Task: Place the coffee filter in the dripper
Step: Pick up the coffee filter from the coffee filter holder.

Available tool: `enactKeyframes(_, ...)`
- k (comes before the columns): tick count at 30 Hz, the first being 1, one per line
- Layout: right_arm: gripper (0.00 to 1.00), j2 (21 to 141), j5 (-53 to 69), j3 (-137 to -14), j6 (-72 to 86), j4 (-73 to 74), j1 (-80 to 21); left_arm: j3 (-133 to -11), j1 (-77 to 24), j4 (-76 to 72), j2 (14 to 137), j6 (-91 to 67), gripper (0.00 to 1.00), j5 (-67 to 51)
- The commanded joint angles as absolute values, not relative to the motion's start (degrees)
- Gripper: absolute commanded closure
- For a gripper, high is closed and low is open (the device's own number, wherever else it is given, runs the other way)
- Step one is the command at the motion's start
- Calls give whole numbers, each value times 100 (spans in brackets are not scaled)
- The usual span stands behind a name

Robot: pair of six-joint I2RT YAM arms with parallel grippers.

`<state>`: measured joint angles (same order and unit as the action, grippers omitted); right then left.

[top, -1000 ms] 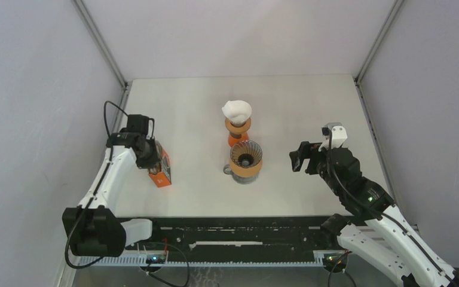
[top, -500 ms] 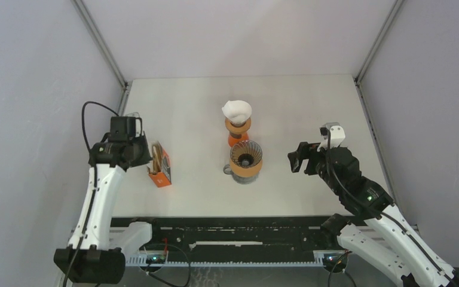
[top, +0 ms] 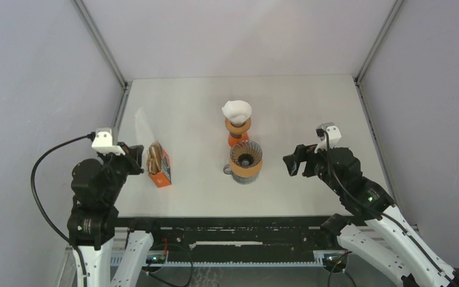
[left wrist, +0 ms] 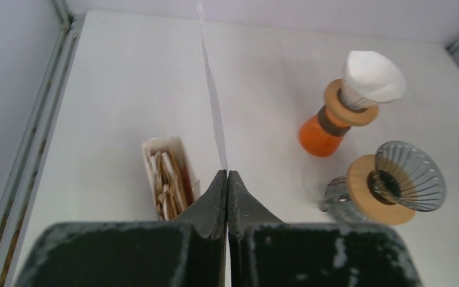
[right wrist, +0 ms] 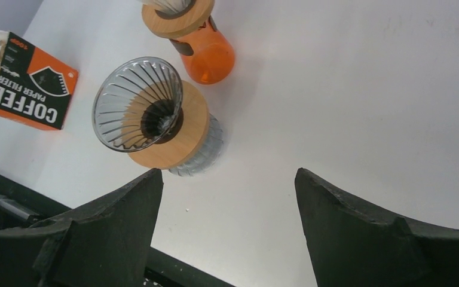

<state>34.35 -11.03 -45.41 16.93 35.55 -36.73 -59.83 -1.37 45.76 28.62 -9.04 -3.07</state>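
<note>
My left gripper (top: 136, 158) is shut on a thin white coffee filter (top: 143, 127), held in the air left of the filter box. In the left wrist view the filter (left wrist: 213, 101) shows edge-on, rising from my closed fingertips (left wrist: 228, 174). The dripper (top: 245, 159), ribbed glass with a wooden collar, stands empty at the table's middle, well to the right of the filter; it also shows as the dripper (left wrist: 401, 182) and the dripper (right wrist: 138, 112) in the two wrist views. My right gripper (top: 293, 161) is open just right of it, fingers (right wrist: 227, 176) wide apart with nothing between them.
An orange coffee-filter box (top: 161, 167) with several brown filters in it lies beside my left gripper. An orange vessel (top: 238, 133) with a wooden collar, topped by a white filter (top: 236, 110), stands right behind the dripper. Walls close in the table's left, right and back.
My left arm has risen from the box, pulling a white filter up and out. My right gripper has edged slightly left, toward the dripper.
</note>
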Motion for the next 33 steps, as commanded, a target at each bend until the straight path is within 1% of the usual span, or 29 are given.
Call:
enactKeyframes(1, 11, 3275, -850, -4823, 1573, 3180, -3647, -5418, -139, 3182, 2666, -845, 100, -1559)
enactKeyframes(5, 11, 3172, -680, -4890, 1560, 3085, -3647, -5069, -146, 2267, 2706, -1202, 100, -2357)
enactKeyframes(9, 11, 3136, -465, -4930, 1717, 2987, -3649, -4687, -317, 1436, 2740, -1506, 100, -2511)
enactKeyframes(12, 11, 3222, -283, -4946, 1811, 2898, -3647, -4375, -903, 844, 2782, -1497, 100, -2176)
enactKeyframes(16, 11, 3392, -137, -5068, 1854, 2824, -3641, -4246, -2115, 480, 3055, -1058, 100, -1269)
enactKeyframes(21, 11, 3613, -51, -5266, 1778, 2682, -3639, -4089, -3203, -139, 3445, -581, 100, -392)
enactKeyframes(26, 11, 3890, 79, -5487, 1855, 2602, -3639, -3967, -3957, -664, 3967, 94, 100, 107)
enactKeyframes(33, 11, 4350, 261, -5596, 2022, 2344, -3623, -3819, -4494, -1165, 4588, 911, 100, 468)
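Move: The left hand already holds the filter; the empty dripper on the glass mug lies roughly 31 cm to its right, 11 cm ahead and 18 cm below. The filled dripper on the orange carafe is about 23 cm ahead, 27 cm right and 15 cm below that hand; the filter box sits some 3 cm ahead, 1 cm left and 26 cm down. From the right hand the empty dripper is about 10 cm ahead, 12 cm left and 10 cm below. Filter still pinched, left hand swings 20 cm right towards empty dripper, turning clockwise; right hand rises 7 cm. ##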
